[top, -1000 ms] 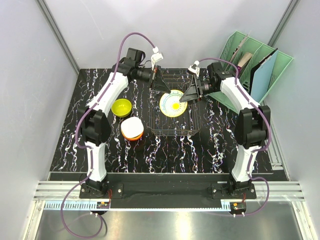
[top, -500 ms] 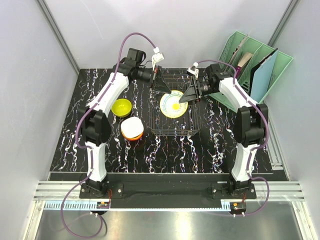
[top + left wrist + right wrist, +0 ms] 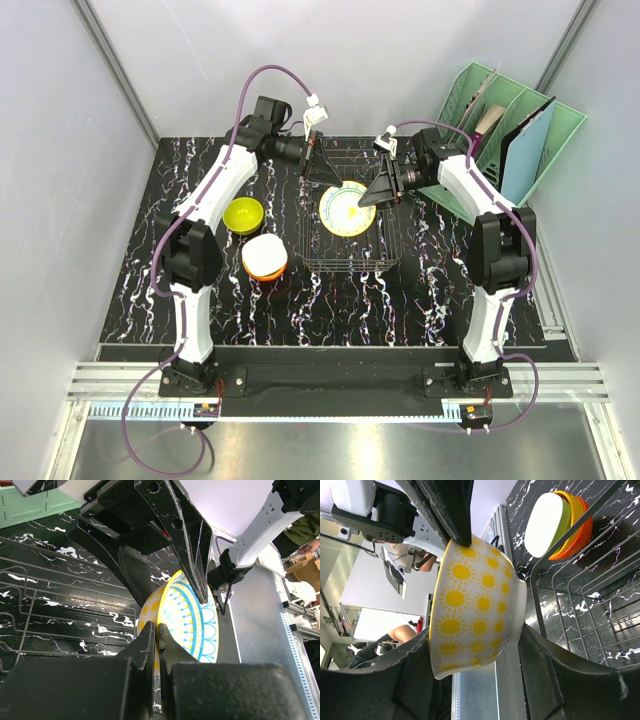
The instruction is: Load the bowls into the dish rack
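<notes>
A bowl [image 3: 347,208] with yellow suns outside and blue lines inside hangs on edge over the dark wire dish rack [image 3: 385,250]. My left gripper [image 3: 327,178] is shut on its rim, one finger inside and one outside, as the left wrist view shows [image 3: 156,627]. My right gripper [image 3: 376,192] straddles the same bowl [image 3: 475,605]: one finger lies against the rim side, the other against the foot. A lime-green bowl [image 3: 243,212] and a stack of bowls with a white one on top [image 3: 265,257] sit on the table left of the rack.
A mint-green slotted organiser [image 3: 500,140] with flat items stands at the back right, close behind my right arm. The rack's wires [image 3: 580,595] run just below the held bowl. Grey walls close in the table on both sides.
My right gripper's fingers have drawn in from wide open onto the patterned bowl. The left gripper has stayed shut on the rim and both arms have hardly moved.
</notes>
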Robot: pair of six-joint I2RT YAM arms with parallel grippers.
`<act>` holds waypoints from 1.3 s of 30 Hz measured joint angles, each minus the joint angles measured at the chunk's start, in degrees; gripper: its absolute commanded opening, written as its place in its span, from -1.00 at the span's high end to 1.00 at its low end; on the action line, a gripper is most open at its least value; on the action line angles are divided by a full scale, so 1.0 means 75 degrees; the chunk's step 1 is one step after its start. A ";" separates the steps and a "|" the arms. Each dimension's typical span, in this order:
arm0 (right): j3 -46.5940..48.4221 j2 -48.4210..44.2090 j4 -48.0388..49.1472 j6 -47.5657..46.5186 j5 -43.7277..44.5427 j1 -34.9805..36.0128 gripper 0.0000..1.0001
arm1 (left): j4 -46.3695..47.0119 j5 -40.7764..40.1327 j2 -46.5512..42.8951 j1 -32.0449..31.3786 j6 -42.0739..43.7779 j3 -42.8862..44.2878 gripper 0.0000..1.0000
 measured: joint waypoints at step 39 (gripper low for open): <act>0.0347 0.0000 0.0478 0.0443 0.2358 0.0000 1.00 | 0.0976 -0.1466 -0.0420 0.1676 -0.1256 -0.0717 -0.98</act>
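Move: The sun-patterned bowl is shared between both hands: its middle is roughly 3 cm left of, 2 cm back from and level with the right hand, and some 5 cm back, 2 cm right and 4 cm below the left. The dish rack's middle is about 18 cm under the right hand, 1 cm ahead and 1 cm left. From the left hand, the yellow-green bowl is about 24 cm left, 5 cm back and the white-topped stack 18 cm left, 15 cm back, both over 20 cm down. The sun-patterned bowl's rim is let go by the left fingers, which spread wide; that hand then speeds off to the left and forward, some 11 cm clear, swinging about 20 degrees counter-clockwise. The right hand keeps its grip, one finger over the mouth and one behind the foot, waits, then carries the bowl forward and down about 3 cm each, its fingertips dipping some 15 degrees. ##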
